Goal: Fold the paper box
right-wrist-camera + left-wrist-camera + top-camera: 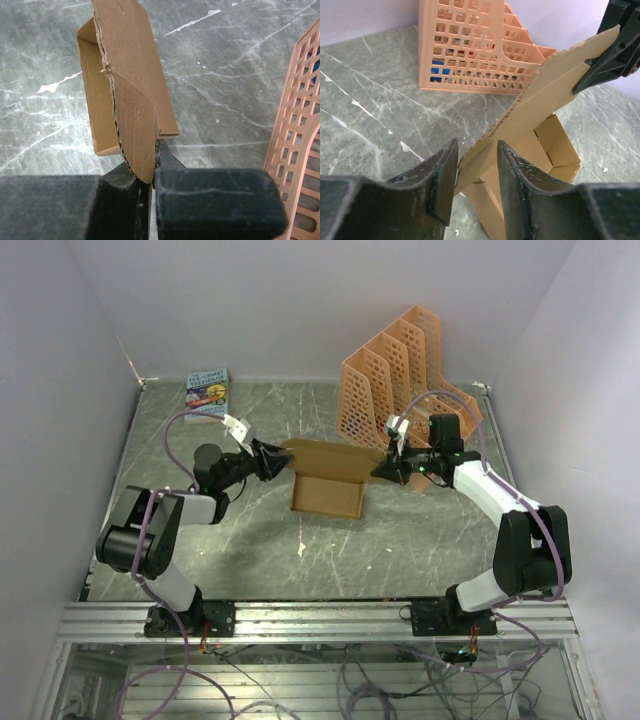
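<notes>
The paper box (pixel 326 486) is a tan cardboard tray in the middle of the table, with one long flap raised above its far side. My left gripper (pixel 274 461) is at the flap's left end. In the left wrist view the fingers (pixel 442 175) stand apart and the flap's end (pixel 485 160) lies between them. My right gripper (pixel 386 468) is shut on the flap's rounded right end (pixel 137 135). In the right wrist view the open tray (pixel 95 100) sits beyond the flap.
An orange perforated file rack (pixel 405 380) stands at the back right, close behind my right arm, and shows again as the rack (pixel 470 50) in the left wrist view. A small printed book (pixel 208 392) lies at the back left corner. White walls close in the table.
</notes>
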Robot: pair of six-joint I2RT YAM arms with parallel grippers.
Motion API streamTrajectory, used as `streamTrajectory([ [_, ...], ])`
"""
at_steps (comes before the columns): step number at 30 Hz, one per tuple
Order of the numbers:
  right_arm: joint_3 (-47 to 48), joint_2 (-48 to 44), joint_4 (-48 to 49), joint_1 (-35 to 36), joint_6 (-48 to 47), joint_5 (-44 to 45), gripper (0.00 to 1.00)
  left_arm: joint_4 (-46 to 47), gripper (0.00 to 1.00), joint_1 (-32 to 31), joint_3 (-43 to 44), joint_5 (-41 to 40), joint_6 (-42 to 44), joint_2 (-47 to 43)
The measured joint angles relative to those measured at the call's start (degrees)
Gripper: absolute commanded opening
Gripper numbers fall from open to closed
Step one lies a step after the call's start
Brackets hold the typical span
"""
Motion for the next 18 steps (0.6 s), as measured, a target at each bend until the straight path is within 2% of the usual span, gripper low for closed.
streamTrajectory([
  [4,0.0,0.5,0.3,0.2,1.3,0.6,0.00,-2.5,0.15,-0.7,-1.2,-0.5,1.0,-2.2],
  [6,0.0,0.6,0.6,0.4,2.2,1.0,0.00,-6.6,0.07,-2.3,-1.2,-2.3,2.6,-4.6],
  [13,0.0,0.5,2.3,1.9,6.5,4.9,0.00,-19.1,0.07,-9.2,-1.1,-20.0,6.7,-13.0],
  [18,-0.5,0.5,4.9,3.6,10.7,7.8,0.00,-26.2,0.07,-17.5,-1.0,-38.4,5.1,-17.8],
])
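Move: The left hand's half-open fingers already straddle the left end of the lid, practically at the hand point. The open tray of the paper box lies some 10 cm back, 11 cm to the right and 12 cm below that hand. The right hand still pinches the lid's right end at its fingertips; from there the tray is about 6 cm back, 13 cm to the left and 11 cm down, and the orange rack roughly 17 cm ahead and 6 cm to the right. Drawing back about 2 cm and a little to its right, with a slight late rise, the left hand closes its fingers and pinches the cardboard at the lid's left end, then swings its wrist some 20 degrees counter-clockwise. The right hand, shut throughout, keeps its pinch on the right end, easing about 1.5 cm left and forward with a small clockwise turn. ##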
